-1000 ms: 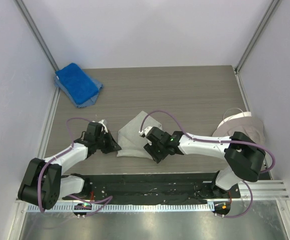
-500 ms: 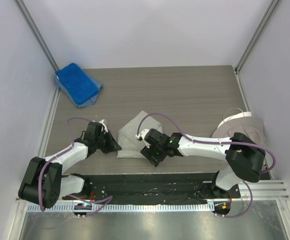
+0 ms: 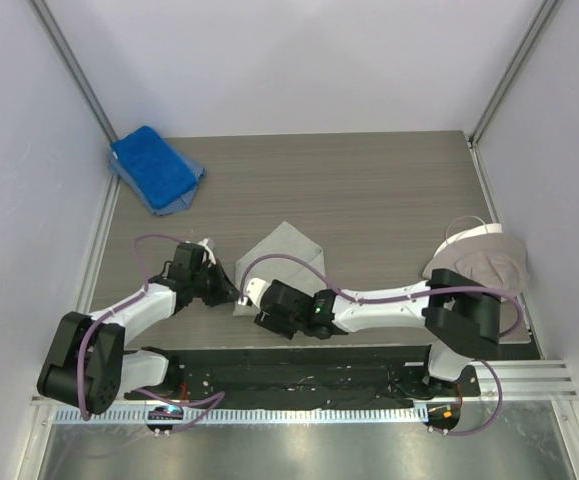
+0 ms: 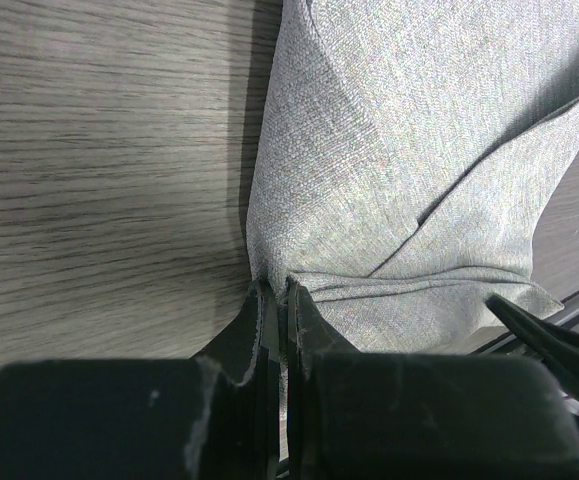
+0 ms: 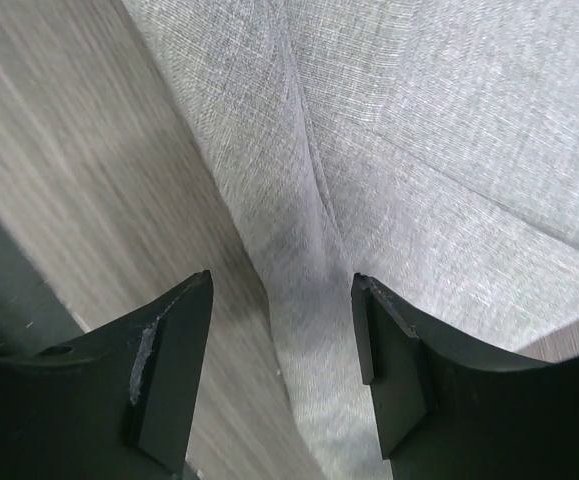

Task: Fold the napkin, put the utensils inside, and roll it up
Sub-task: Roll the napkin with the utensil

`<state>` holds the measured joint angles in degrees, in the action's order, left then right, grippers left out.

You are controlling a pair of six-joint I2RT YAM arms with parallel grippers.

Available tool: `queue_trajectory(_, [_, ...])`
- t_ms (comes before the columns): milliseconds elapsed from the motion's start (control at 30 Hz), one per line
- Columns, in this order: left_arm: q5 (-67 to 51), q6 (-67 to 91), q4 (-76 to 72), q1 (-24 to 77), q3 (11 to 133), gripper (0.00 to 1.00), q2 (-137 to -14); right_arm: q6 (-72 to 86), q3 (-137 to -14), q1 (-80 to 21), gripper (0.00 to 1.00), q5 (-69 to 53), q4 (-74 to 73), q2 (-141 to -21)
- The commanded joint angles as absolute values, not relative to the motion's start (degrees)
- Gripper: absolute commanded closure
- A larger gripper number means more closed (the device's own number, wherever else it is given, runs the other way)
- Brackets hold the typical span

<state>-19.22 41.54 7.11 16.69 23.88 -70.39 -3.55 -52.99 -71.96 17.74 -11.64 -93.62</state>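
Note:
The light grey napkin (image 3: 287, 252) lies folded into a rough five-sided shape near the table's front centre. My left gripper (image 3: 232, 293) is shut on its near left corner, and in the left wrist view the cloth (image 4: 399, 150) runs out from between the closed fingertips (image 4: 277, 290). My right gripper (image 3: 259, 301) hovers open just right of that corner. In the right wrist view its fingers straddle a raised fold of the napkin (image 5: 419, 130) without touching it (image 5: 284, 290). The utensils are out of view.
A bright blue towel (image 3: 156, 165) lies at the back left by the wall. A beige-grey cloth with a white edge (image 3: 484, 262) sits at the right edge. The black base rail (image 3: 299, 368) runs along the front, close in front of both grippers.
My right gripper has slid left along the napkin's near edge, close to the left gripper, and its jaws stand wider. The left gripper has kept its grip and place.

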Motion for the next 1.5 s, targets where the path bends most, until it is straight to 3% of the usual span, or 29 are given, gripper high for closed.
queue_trajectory(0, [-17.32, 39.9, 9.67, 16.44, 24.08, 1.0, -71.46, -8.69, -55.19, -71.98, 0.36, 20.48, -4.23, -97.37])
queue_trajectory(167, [-17.49, 39.55, 9.32, 16.44, 24.08, 1.0, -71.72, -10.37, -55.72, -71.63, 0.39, 20.48, -3.51, -99.67])
queue_trajectory(333, [-18.81, 39.2, 7.56, 16.44, 23.99, 1.0, -71.81, -9.76, -57.12, -68.39, 0.45, 11.97, -7.46, -101.25])
queue_trajectory(567, [-18.38, 38.67, 5.36, 16.44, 24.87, 0.98, -70.93, -6.25, -60.64, -62.5, 0.68, -11.58, -18.36, -105.45])
queue_trajectory(633, [-16.8, 38.67, 5.54, 16.44, 25.66, 0.87, -70.32, -5.63, -62.04, -61.01, 0.73, -16.58, -21.61, -106.52])
queue_trajectory(733, [-13.89, 38.5, 6.5, 16.44, 26.01, 0.57, -67.25, -3.61, -64.32, -58.9, 0.79, -22.3, -25.83, -108.72])
queue_trajectory(900, [-9.24, 38.32, 8.0, 16.44, 24.35, 0.4, -60.22, -1.32, -68.19, -56.43, 0.81, -30.75, -30.67, -110.74])
queue_trajectory(1467, [-18.01, 40.6, 1.5, 16.52, 14.94, 0.43, -50.8, 1.84, -79.54, -47.64, 0.81, -48.25, -35.51, -125.67])
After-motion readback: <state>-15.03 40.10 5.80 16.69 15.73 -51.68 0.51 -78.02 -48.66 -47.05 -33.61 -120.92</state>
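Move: The right fingers hang open above the napkin's near fold; the stretch they go for is about 2 cm ahead, 2 cm to the left and 3 cm below. From that hand the napkin's far corner lies some 20 cm ahead and 2 cm right, its right corner about 14 cm ahead and 10 cm right. The left hand still pinches the fold's left end; the right hand's stretch is about 5 cm to its right and 3 cm nearer the base. Down, with some forward and left, the right hand sinks onto the napkin's near fold and pinches it, then draws back about 3 cm while its wrist curls some 60 degrees, fingers swinging round to point back towards the base. Once the right has closed, the left opens to let its end go, lifts about 4 cm, and comes back and partway down with its fingers apart. ##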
